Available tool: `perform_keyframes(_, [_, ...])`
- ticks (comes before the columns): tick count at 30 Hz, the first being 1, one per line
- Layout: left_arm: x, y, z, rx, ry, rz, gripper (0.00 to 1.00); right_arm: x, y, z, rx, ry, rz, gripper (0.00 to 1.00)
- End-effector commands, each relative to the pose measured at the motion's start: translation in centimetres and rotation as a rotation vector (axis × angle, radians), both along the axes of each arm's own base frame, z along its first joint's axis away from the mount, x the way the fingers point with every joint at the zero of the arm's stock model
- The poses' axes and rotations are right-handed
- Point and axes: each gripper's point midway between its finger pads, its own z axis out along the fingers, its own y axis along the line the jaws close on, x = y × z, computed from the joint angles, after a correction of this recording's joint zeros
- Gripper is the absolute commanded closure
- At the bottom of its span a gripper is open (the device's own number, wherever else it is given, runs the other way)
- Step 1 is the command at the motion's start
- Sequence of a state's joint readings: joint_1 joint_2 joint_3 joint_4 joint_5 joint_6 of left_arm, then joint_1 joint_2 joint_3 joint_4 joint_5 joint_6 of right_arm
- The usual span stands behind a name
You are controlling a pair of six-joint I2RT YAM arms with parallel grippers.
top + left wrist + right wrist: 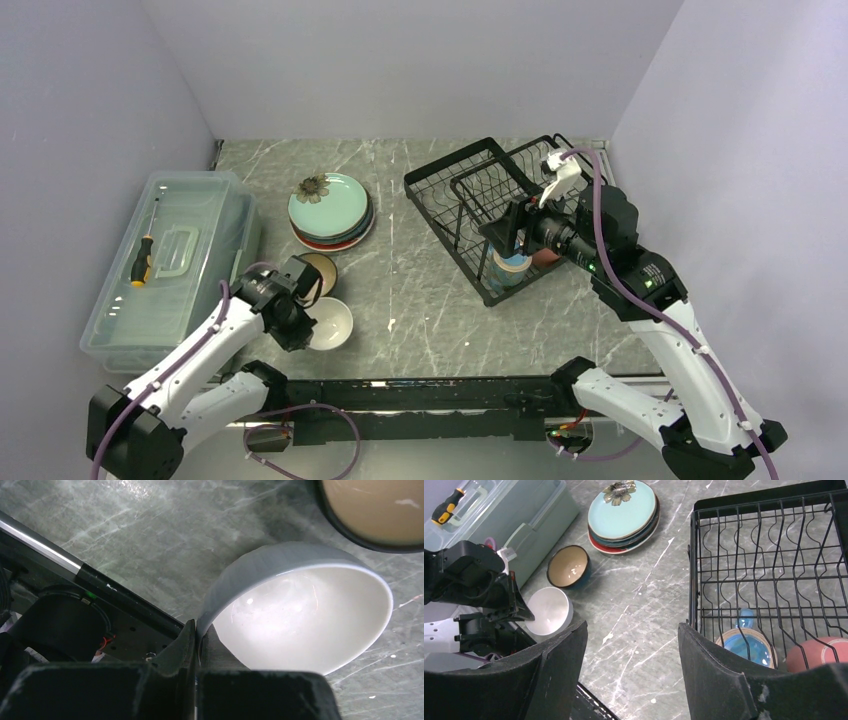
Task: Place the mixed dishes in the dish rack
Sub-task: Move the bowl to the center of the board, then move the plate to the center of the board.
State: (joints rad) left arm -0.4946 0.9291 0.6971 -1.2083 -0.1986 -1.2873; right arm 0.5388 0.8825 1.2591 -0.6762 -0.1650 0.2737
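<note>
My left gripper (200, 636) is shut on the rim of the white bowl (305, 615), one finger inside and one outside. In the top view that bowl (335, 322) is near the table's front edge, with the left gripper (305, 325) at its left side. The brown bowl (320, 270) stands just behind it. A stack of plates (330, 208), mint-green with a flower on top, lies farther back. My right gripper (633, 645) is open and empty above the black dish rack (769, 565). A blue mug (746, 646) and a pink mug (819, 652) sit inside the rack.
A clear plastic box (170, 260) with a screwdriver (140, 262) on its lid fills the left side. The black rail (420, 385) of the arm bases runs along the front edge. Walls close in the back and both sides.
</note>
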Motion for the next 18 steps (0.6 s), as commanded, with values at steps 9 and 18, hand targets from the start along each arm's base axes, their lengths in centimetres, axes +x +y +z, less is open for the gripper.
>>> perform_keyframes(9, [-0.1,-1.1,-1.9,-0.053,0.044,0.049,0.84,0.2,0.7,1.2,0.040,-0.042,0.023,0.31])
perform_keyframes(18, [-0.3,-0.7,-1.5,-0.023,0.067,0.032,0.64,0.5,1.0,1.1,0.043,-0.037,0.026,0.31])
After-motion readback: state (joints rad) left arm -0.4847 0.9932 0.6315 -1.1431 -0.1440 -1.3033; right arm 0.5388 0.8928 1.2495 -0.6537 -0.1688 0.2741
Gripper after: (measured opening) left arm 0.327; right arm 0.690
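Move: The left hand pinches the white bowl's rim just above the board; the bowl's middle lies about 3 cm ahead, 4 cm right and 3 cm below. The brown bowl is some 12 cm ahead and 2 cm right, the plate stack about 23 cm ahead and 4 cm right, both about 4 cm lower. From the right hand, the white bowl is roughly 7 cm back, 25 cm left and 31 cm below. The left hand lowers the white bowl about 2 cm onto the board, then opens its fingers, releasing the rim. ##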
